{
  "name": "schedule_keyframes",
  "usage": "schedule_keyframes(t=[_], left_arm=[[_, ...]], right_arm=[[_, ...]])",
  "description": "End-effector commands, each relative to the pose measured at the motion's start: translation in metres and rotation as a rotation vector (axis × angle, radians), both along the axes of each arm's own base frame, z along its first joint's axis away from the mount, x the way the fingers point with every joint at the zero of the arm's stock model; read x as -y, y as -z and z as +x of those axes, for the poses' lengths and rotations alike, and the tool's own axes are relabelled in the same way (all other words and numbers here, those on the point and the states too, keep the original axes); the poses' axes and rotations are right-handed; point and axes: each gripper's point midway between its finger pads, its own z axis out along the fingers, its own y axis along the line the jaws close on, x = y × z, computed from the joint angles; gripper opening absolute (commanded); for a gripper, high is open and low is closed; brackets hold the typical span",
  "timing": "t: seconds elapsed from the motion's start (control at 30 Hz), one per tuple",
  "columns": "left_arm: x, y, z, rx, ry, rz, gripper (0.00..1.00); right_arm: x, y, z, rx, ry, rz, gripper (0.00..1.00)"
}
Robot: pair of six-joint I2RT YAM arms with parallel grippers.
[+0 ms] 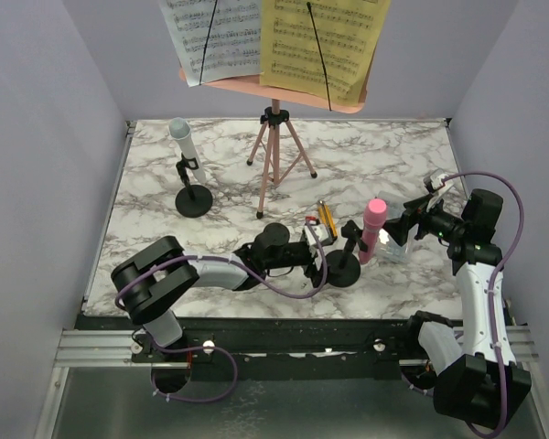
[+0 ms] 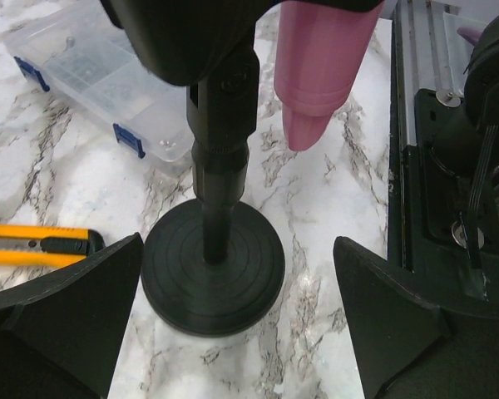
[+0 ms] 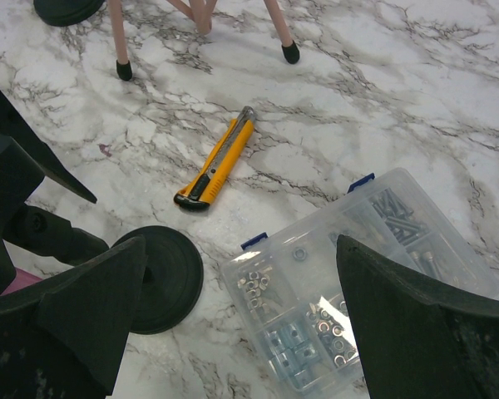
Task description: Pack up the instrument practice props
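The pink music rack on its pink tripod stands at the back, holding a white page and a yellow page. A grey-white microphone sits in a black round-based mount at the left. The pink microphone leans in the other mount. My left gripper is open, level with that mount. In the left wrist view the round base lies just ahead of the left gripper, toward its left finger. My right gripper is open above the table.
A clear plastic box of small hardware lies under the right gripper, beside the mount's base. A yellow-and-black cutter lies between that base and the tripod feet. Grey walls close in three sides.
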Motion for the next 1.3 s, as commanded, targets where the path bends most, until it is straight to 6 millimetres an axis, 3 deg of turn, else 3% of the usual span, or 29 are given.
schedule_keyframes(t=[0.0,0.27,0.47,0.6,1.03,1.27], left_arm=[[0.021,-0.019,-0.002,0.052,0.082,-0.081,0.96],[0.034,-0.011,0.006,0.031,0.077,-0.095,0.86],[0.038,-0.011,0.008,0.006,0.064,-0.111,0.7],[0.039,-0.01,0.01,-0.004,0.052,-0.121,0.64],[0.045,-0.023,0.014,0.005,0.044,-0.175,0.53],[0.047,-0.031,0.013,-0.001,0.054,-0.207,0.38]], right_arm=[[-0.001,0.008,-0.004,-0.018,-0.014,0.001,1.0],[-0.002,0.006,-0.005,-0.021,-0.021,0.004,1.0],[-0.002,0.007,-0.005,-0.028,-0.024,0.003,1.0],[-0.002,0.007,-0.005,-0.024,-0.02,-0.001,1.0],[-0.001,0.007,-0.004,-0.026,-0.016,-0.002,1.0],[-0.002,0.008,-0.004,-0.029,-0.019,0.002,1.0]])
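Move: The small black mic stand's pole rises about 5 cm to the right of the left hand and a centimetre or so ahead, its middle roughly 2 cm below hand height. The pink microphone leans in the clip some 6 cm right of the pole and 2 cm behind it; the yellow cutter lies on the table about 13 cm ahead of the hand and a centimetre to its right, 10 cm down. From the right hand the stand is roughly 12 cm left, 5 cm back and 9 cm below. Straddling the mic stand's pole just below the clip, the left hand's fingers shut from almost wide open to a bit under half, one on either side of the pole; a firm pinch can't be made out. The hand goes some 4 cm right towards the pole, edging slightly forward, then rises about 1.5 cm late on while the wrist tips the fingertips up roughly 10 degrees. ##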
